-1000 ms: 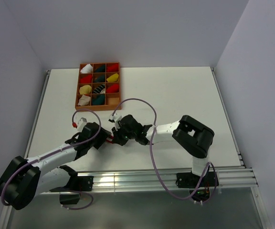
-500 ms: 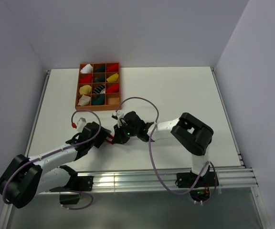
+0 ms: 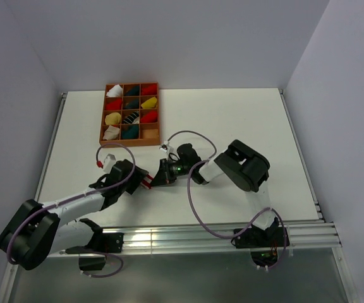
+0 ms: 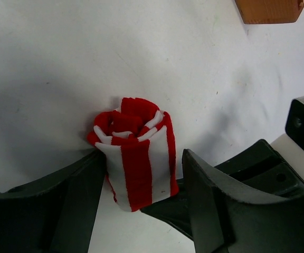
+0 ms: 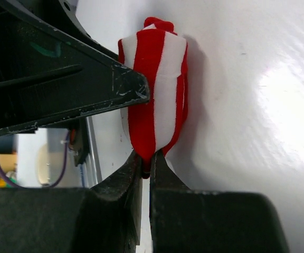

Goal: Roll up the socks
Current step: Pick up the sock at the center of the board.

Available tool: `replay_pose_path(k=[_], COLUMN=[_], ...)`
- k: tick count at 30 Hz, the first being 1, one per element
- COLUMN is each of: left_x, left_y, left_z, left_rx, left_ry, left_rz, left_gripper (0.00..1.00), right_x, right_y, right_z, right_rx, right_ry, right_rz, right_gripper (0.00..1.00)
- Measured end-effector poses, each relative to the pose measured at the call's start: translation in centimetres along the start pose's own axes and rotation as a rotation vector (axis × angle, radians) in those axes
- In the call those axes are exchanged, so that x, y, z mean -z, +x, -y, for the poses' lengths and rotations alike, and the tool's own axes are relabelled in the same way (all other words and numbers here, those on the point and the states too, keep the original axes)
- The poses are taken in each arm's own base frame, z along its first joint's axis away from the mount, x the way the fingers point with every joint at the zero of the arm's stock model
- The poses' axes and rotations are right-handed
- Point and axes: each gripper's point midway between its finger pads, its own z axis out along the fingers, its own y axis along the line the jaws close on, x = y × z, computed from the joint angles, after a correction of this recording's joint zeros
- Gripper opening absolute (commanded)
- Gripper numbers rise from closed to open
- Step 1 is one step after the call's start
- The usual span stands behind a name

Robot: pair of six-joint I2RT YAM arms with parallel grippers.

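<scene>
A red-and-white striped sock [image 4: 139, 158], rolled into a bundle, lies on the white table between the two arms [image 3: 148, 184]. My left gripper [image 4: 141, 161] is open around the roll: one finger [image 4: 83, 179] presses its side, the other [image 4: 205, 190] stands just off it. My right gripper [image 5: 146, 164] is shut on the pointed end of the sock [image 5: 154, 95], opposite the left one. From above, the right gripper [image 3: 159, 181] meets the left gripper [image 3: 144, 182] at the sock. No other Christmas socks are in view on the table.
A brown compartment tray [image 3: 130, 142] at the back left holds several rolled bundles in red, yellow, white and dark colours; its corner [image 4: 268, 10] shows in the left wrist view. Purple cables loop above both arms. The metal rail [image 3: 220, 233] runs along the near edge.
The right arm has folded in, its elbow swinging left and back and its wrist moving right while its gripper stays at the sock. The left arm has hardly moved.
</scene>
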Motion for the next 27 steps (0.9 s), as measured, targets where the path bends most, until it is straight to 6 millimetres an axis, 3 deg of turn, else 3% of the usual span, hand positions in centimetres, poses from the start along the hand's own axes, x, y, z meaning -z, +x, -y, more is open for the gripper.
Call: replay_pose_path(k=[10, 16, 17, 19, 22, 27], left_x=[-2.1, -3.3, -3.5, -3.9, -4.3, -4.7], left_y=[0.2, 0.5, 0.5, 0.6, 0.7, 0.7], left_z=[1.4, 1.5, 1.6, 1.9, 2.5, 3.4], left_rx=[-0.022, -0.064, -0.074, -0.087, -0.107, -0.142], left_ry=[-0.052, -0.116, -0.125, -0.136, -0.138, -0.140], left_rz=[-0.015, -0.034, -0.040, -0.048, -0.060, -0.072], left_gripper=[0.57, 0.32, 0.14, 0.01, 0.00, 0.00], right_x=[0.6, 0.4, 0.4, 0.5, 0.6, 1.9], right_y=[-0.6, -0.5, -0.6, -0.7, -0.8, -1.2], right_z=[0.6, 0.8, 0.9, 1.1, 1.5, 1.4], right_rx=[-0.101, -0.138, -0.143, -0.145, -0.142, -0.097], right_ry=[-0.048, -0.059, -0.056, -0.050, -0.023, 0.082], right_rz=[0.020, 0.019, 0.021, 0.027, 0.031, 0.050], right_gripper=[0.00, 0.01, 0.04, 0.18, 0.32, 0.38])
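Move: Between the two grippers lies the striped sock roll: some 2 cm ahead, 2 cm to the right and 1 cm below the left hand, whose open fingers reach around it. The tray's empty corner compartment is about 19 cm ahead and 5 cm right of the left hand, the green sock 19 cm ahead and 2 cm left of that hand. From the right hand, still pinching the sock's tail, the roll sits about 4 cm left and 1 cm ahead. Reaching forward and to the right some 6 cm along the table while dipping about 1.5 cm, the left hand slides around the striped roll and shuts its fingers, pinching the roll, then starts to rise. The right hand drifts about 2 cm forward and 2 cm right, keeping its pinch on the tail until late, then opens about a third and lets go. ##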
